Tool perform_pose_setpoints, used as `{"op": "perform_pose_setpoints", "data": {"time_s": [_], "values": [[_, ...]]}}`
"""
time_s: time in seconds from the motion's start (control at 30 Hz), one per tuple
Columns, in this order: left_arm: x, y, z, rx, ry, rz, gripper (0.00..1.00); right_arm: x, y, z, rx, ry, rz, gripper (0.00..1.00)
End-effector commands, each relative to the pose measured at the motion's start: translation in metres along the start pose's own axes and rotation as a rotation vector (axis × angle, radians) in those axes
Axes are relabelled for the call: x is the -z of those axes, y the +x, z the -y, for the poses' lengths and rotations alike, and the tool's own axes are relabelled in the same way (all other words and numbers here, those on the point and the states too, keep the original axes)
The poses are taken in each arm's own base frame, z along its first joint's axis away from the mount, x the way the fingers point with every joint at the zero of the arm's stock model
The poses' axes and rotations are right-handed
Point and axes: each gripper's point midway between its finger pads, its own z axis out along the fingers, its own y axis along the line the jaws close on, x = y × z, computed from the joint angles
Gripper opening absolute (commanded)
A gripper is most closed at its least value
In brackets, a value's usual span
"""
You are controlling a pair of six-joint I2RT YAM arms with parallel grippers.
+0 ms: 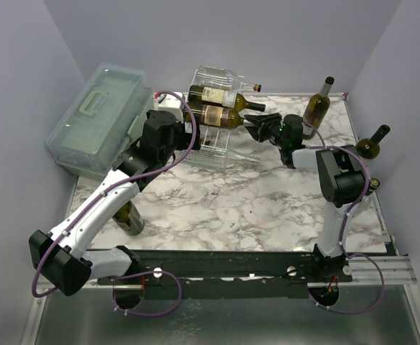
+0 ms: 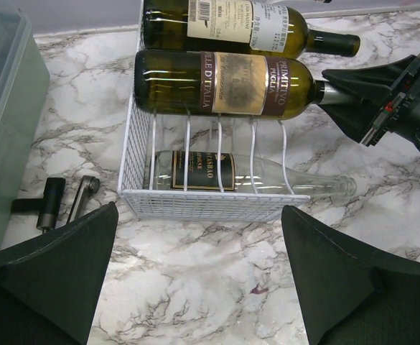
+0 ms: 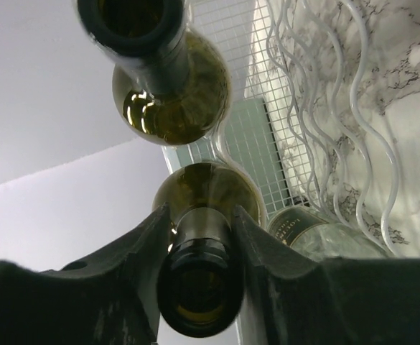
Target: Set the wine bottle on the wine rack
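Observation:
The wine rack [image 1: 215,147] of clear plastic and white wire grid stands at the back middle. A dark wine bottle [image 1: 220,115] lies on its middle tier, under another labelled bottle [image 1: 215,95]. A clear bottle [image 2: 256,175] lies on the lowest tier. My right gripper [image 1: 257,123] is opening around the middle bottle's neck [image 3: 202,248], fingers on both sides. It also shows in the left wrist view [image 2: 347,90]. My left gripper [image 2: 199,213] is open and empty, well above the table in front of the rack's lower edge [image 2: 210,205].
A pale-green lidded storage box [image 1: 98,118] stands left of the rack. Upright bottles [image 1: 131,217] stand at the back right [image 1: 317,103], the right edge [image 1: 371,144] and under my left arm. A small metal tool [image 2: 59,203] lies between box and rack.

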Motion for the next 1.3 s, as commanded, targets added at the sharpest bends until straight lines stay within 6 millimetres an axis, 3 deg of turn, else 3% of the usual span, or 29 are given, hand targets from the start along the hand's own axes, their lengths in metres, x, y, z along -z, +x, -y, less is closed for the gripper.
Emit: {"op": "perform_pose_setpoints", "data": {"time_s": [0.0,0.17,0.33,0.53,0.73,1.03,1.17,1.27], "values": [[-0.003,0.002,0.003,0.005,0.016,-0.005,0.98,-0.003,0.01,-0.021,0.022,-0.074,-0.05,0.47],[-0.002,0.0,0.004,0.006,0.022,0.0,0.98,0.004,0.012,-0.016,0.052,-0.037,-0.041,0.78],[-0.001,-0.001,0.0,0.003,0.008,0.006,0.98,0.006,0.015,-0.015,0.089,0.019,-0.049,1.0],[-0.002,0.0,0.002,0.003,0.013,0.001,0.98,0.02,0.018,-0.016,0.175,0.088,-0.035,1.0],[-0.001,-0.001,-0.001,-0.002,0.003,0.006,0.98,0.036,0.017,0.007,0.197,0.177,-0.028,1.0],[-0.001,-0.002,-0.001,-0.003,0.0,0.008,0.98,0.089,0.001,0.026,0.282,0.287,0.022,1.0],[-0.001,-0.002,0.0,-0.001,0.005,0.006,0.98,0.12,-0.008,0.008,0.417,0.31,0.043,1.0],[0.0,-0.003,0.001,0.001,0.012,0.008,0.98,0.142,-0.005,-0.021,0.568,0.309,0.064,1.0]]}}
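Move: The right fingers still hold the neck of the wine bottle lying across the rack; its middle is about 12 cm to this hand's left and 2 cm farther out, at about its height. The white-label bottle lies parallel, some 8 cm beyond it. The clear bottle in the rack's lower tier is roughly 8 cm nearer than the right hand, 10 cm left and 11 cm below. From the left hand, the wine bottle is about 18 cm ahead, 10 cm right and 14 cm below. The right hand first opens its part-closed fingers wide, letting go of the wine bottle's neck while staying almost in place. It then draws back about 9 cm and to the right about 7 cm, away from the neck and the rack with little net change in height, rolling some 25 degrees so that its left side drops, and keeps its fingers wide open. ##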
